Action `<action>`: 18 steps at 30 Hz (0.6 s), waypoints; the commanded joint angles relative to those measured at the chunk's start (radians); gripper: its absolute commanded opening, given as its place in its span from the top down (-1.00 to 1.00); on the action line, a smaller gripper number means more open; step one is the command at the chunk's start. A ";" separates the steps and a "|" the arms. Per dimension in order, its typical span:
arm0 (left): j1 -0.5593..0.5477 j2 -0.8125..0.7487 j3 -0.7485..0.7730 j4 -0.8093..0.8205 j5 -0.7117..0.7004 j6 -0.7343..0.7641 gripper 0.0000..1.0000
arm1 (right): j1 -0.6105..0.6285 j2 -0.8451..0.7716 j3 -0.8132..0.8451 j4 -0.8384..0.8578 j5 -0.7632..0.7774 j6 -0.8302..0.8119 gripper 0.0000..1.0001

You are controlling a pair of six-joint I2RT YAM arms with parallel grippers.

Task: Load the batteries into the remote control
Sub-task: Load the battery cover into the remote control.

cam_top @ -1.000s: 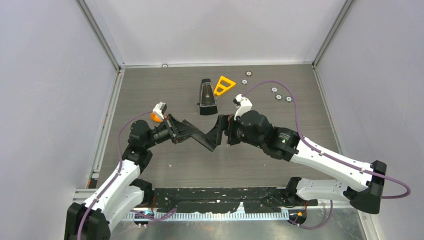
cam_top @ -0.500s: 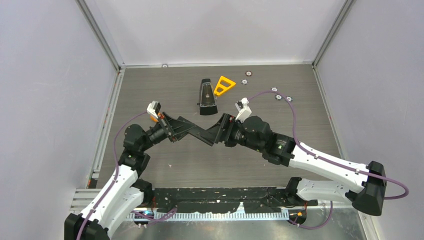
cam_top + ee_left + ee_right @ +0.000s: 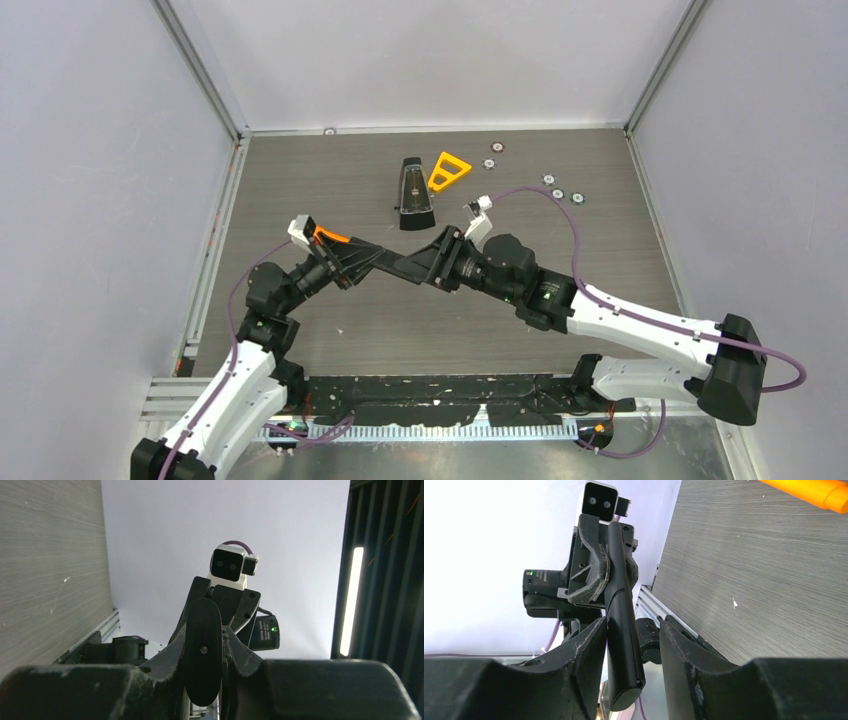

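Observation:
The remote control (image 3: 408, 268) is a slim black bar held in the air over the middle of the table. My left gripper (image 3: 392, 264) is shut on one end of it. In the left wrist view the remote's rounded end (image 3: 202, 655) sits pinched between the fingers. My right gripper (image 3: 424, 272) faces the left one and straddles the other end. In the right wrist view the remote (image 3: 621, 615) lies against the left finger (image 3: 586, 645). A gap still separates it from the right finger (image 3: 676, 640). No batteries are in view.
A tapered black case with a clear front (image 3: 412, 190) and an orange triangle (image 3: 448, 170) lie at the back of the table. Several small silver discs (image 3: 557, 193) are scattered at the back right. Metal rails (image 3: 222, 215) and walls enclose the table.
The right jaws have narrowed from wide open around the remote's free end. Both wrists have shifted slightly toward the back left, and the left wrist has rolled.

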 commanded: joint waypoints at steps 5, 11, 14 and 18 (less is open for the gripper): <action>-0.002 -0.044 0.003 0.126 -0.043 -0.152 1.00 | 0.004 0.063 -0.007 0.063 0.004 0.015 0.19; -0.002 -0.047 0.016 0.125 -0.036 -0.170 1.00 | 0.007 0.100 0.002 0.097 0.003 0.027 0.33; -0.001 -0.047 0.017 0.126 -0.036 -0.175 1.00 | 0.012 0.119 0.009 0.109 0.004 0.026 0.39; -0.001 -0.042 0.022 0.138 -0.024 -0.177 1.00 | 0.013 0.134 0.003 0.138 0.004 0.038 0.54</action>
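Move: The remote control, its battery cover already on it, is held out by the left hand; its middle is about 5 cm left and 2 cm ahead of the right hand point, roughly level, with the free end already between the half-open right fingers. From the left hand that middle is some 4 cm right and 1 cm back. On the table about 22 cm below, the orange tool lies about 9 cm left and 2 cm ahead of the left hand, and the black device 10 cm right and 17 cm ahead of it. The right hand slides farther over the free end of the remote control towards the left gripper, going mostly left with a little rise and forward drift, some 2.5 cm in all, while its fingers narrow from about half open to under a third and come in close against both sides of the remote. The left hand keeps its grip on the other end and gives way about 1 cm forward and left, its wrist turning some 5 to 10 degrees, mostly tipping down and rolling slightly. ##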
